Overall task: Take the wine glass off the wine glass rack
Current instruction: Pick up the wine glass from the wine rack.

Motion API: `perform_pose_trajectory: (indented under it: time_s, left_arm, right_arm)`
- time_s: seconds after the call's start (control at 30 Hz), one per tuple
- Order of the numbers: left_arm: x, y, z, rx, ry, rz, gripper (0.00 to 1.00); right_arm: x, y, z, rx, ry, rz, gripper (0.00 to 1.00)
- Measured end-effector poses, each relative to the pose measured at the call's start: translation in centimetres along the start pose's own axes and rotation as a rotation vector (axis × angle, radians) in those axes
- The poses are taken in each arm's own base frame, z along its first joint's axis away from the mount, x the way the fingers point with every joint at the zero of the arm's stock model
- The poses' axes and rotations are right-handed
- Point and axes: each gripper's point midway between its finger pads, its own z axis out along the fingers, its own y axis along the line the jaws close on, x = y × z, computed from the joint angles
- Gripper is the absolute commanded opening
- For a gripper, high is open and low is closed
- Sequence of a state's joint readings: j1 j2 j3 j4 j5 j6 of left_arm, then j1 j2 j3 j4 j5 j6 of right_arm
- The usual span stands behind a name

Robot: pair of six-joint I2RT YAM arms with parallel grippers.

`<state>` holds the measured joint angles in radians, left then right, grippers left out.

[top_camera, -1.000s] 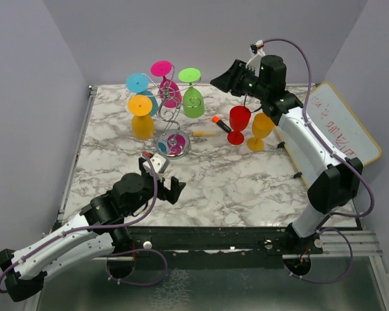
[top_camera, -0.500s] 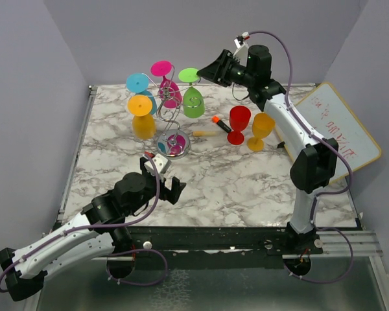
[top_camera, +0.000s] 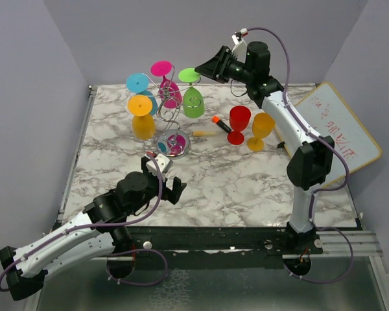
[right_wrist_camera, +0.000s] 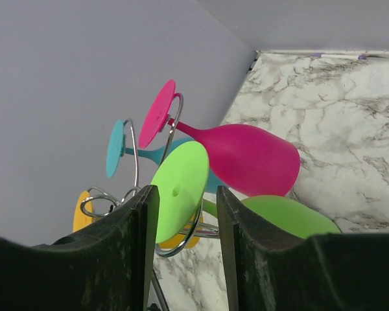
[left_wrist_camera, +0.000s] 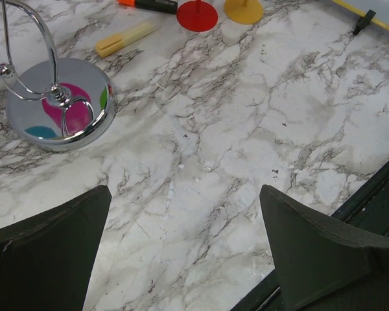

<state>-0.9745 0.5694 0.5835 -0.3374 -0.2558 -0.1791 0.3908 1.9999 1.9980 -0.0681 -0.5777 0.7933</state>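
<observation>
The chrome wine glass rack (top_camera: 170,123) stands at the back left of the table, and its mirror base (left_wrist_camera: 58,103) shows in the left wrist view. Pink (top_camera: 169,92), blue (top_camera: 137,83), yellow (top_camera: 142,126) and green (top_camera: 193,102) wine glasses hang from it upside down. My right gripper (top_camera: 211,72) hovers open just right of the green glass's foot (right_wrist_camera: 180,191). In the right wrist view that foot shows in the gap of the right gripper (right_wrist_camera: 185,189); touching or not, I cannot tell. My left gripper (top_camera: 163,183) stands wide open and empty over bare marble (left_wrist_camera: 185,189) near the front.
A red glass (top_camera: 238,124) and an orange glass (top_camera: 261,129) stand upright right of the rack. An orange marker (top_camera: 221,124) and a yellow marker (top_camera: 204,133) lie between them and the rack. A whiteboard (top_camera: 340,126) leans at the right edge.
My right gripper has swung left and up to the green glass's foot, and its jaws have narrowed slightly. The left arm has barely moved.
</observation>
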Motion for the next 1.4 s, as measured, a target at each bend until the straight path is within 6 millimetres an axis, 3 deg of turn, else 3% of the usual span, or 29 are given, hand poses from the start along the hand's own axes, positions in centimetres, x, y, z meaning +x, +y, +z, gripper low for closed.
perform_pose_trajectory:
  time_s: [0.4, 1.27, 1.4]
  left_arm:
    - [-0.2, 0.0, -0.1, 0.001, -0.008, -0.002, 0.99]
    - [-0.2, 0.0, -0.1, 0.002, -0.007, -0.003, 0.99]
    - [-0.2, 0.0, -0.1, 0.002, -0.007, -0.003, 0.99]
  right_arm:
    - [0.7, -0.8, 1.0, -0.012, 0.033, 0.039, 0.32]
    - [-0.2, 0.4, 0.4, -0.017, 0.001, 0.064, 0.01]
    - [-0.2, 0.1, 0.2, -0.009, -0.003, 0.105, 0.01]
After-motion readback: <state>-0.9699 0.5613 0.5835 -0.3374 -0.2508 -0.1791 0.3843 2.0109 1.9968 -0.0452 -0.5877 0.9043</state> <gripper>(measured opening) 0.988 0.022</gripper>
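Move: The right fingers stand half open just at the edge of the green glass, which hangs upside down on the rack; the middle of its foot is roughly 2 cm left, 2 cm back and 1 cm below. The pink foot lies about 11 cm left and 1 cm ahead of this hand, the blue one some 18 cm left and 5 cm back, both near its height. From the idle left hand, the green foot is about 29 cm ahead, 2 cm right and 16 cm up. The right fingers close fully on the green glass's foot, pinching its thin rim between their tips, a touch not yet there at the start. Meanwhile the hand eases about 1 cm left and forward while dipping 1 cm, then rises just over 1 cm and draws back right, its wrist tipping by some 5 degrees. ##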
